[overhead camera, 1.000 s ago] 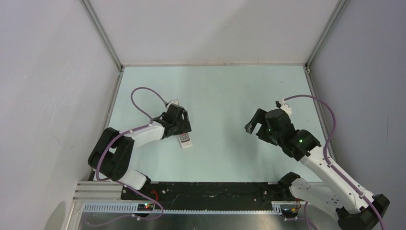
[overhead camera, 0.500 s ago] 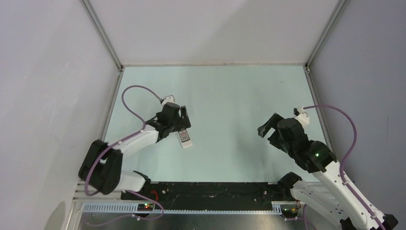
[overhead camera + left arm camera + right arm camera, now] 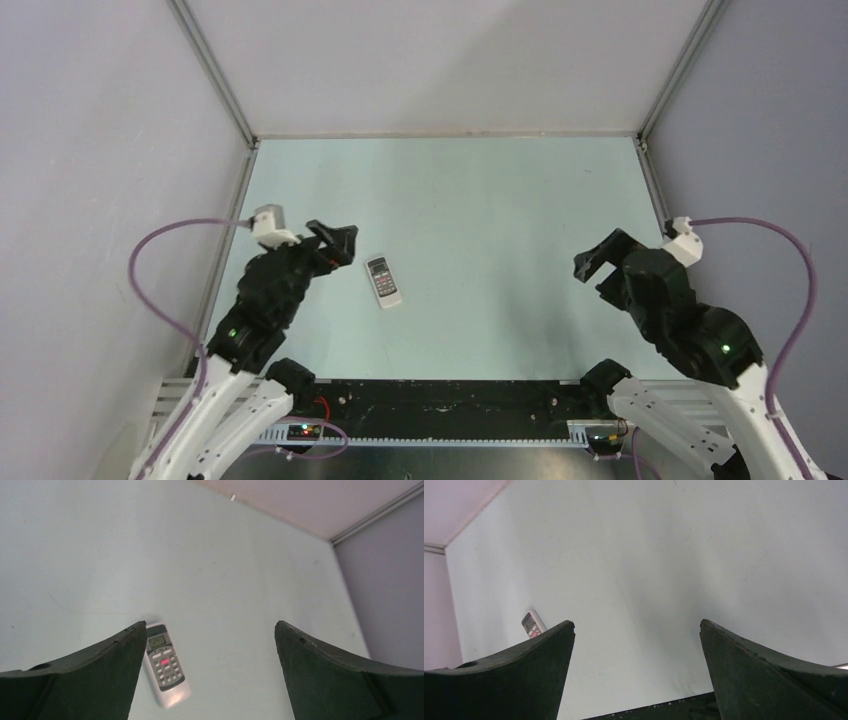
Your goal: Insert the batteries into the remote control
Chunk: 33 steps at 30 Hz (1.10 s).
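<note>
The remote control [image 3: 383, 281] lies flat on the pale green table [image 3: 470, 200], buttons and screen facing up. In the left wrist view the remote control [image 3: 165, 664] shows just inside the left finger, down on the table. My left gripper [image 3: 338, 245] hangs open a short way left of it, nothing between its fingers. My right gripper [image 3: 598, 262] stands open far to the right, empty. The right wrist view shows the remote control [image 3: 532, 624] small and distant at the left. No batteries are in view.
Grey walls with metal frame rails [image 3: 215, 75] enclose the table on three sides. A black base strip [image 3: 440, 395] runs along the near edge. Purple cables [image 3: 160, 260] loop off both wrists.
My left gripper opened, let go of the remote and rose well up and a little to the left. The right arm pulled back toward the right. The remote stayed where it was.
</note>
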Available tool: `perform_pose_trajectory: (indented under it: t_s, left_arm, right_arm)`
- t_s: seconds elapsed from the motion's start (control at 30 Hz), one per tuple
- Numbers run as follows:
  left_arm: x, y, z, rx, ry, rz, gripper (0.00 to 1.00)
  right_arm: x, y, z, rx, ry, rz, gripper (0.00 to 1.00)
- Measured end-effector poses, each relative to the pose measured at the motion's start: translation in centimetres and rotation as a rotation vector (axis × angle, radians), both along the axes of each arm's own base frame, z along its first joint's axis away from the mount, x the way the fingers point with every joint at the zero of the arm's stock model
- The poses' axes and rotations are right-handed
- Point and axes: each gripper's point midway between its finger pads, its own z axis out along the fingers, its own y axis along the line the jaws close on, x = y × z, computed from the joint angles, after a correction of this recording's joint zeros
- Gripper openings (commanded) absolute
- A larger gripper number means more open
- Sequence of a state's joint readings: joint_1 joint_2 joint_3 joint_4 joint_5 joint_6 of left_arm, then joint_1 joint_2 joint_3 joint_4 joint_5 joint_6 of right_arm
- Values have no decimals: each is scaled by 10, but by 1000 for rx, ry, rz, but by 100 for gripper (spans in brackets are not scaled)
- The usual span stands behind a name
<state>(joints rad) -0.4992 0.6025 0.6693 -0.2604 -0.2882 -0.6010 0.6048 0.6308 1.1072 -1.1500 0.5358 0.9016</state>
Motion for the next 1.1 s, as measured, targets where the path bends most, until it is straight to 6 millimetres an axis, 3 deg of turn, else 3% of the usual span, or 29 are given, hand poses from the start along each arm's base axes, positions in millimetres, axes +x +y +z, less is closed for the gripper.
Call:
perform_pose_trajectory:
  t_s: [0.2,0.4,1.1]
  left_arm:
    - [-38,40,44,-13,-150,82,100]
    - [-65,77,76,4,-238,185,100]
    - [-92,113,59,79,-185,288,100]
  right_arm:
    - [-10,-15,47,4,-121,11,99]
    - [-16,-20,67,-3,-169,27,100]
    - [-19,-22,65,-22,-163,42,99]
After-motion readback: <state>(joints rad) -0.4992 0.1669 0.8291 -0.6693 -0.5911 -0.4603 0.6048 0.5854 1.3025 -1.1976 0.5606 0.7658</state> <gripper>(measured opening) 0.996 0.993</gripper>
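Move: The remote control lies face up on the table below the left hand, about 2 cm ahead of it, 6 cm to its right and some 24 cm below. From the right hand, the same remote lies roughly 44 cm to the left, about 8 cm ahead and some 26 cm below. Nothing else stands on the table near it. The remote is already released and left behind: the empty left hand keeps withdrawing from it, about 11 cm left and 9 cm back, rising some 8 cm before easing down a little, while its fingers tip up and swing counter-clockwise. The right hand lifts about 6 cm with a slight drift back and right, tips up some 10 degrees, then holds still. Both grippers stay wide open and touch nothing. ##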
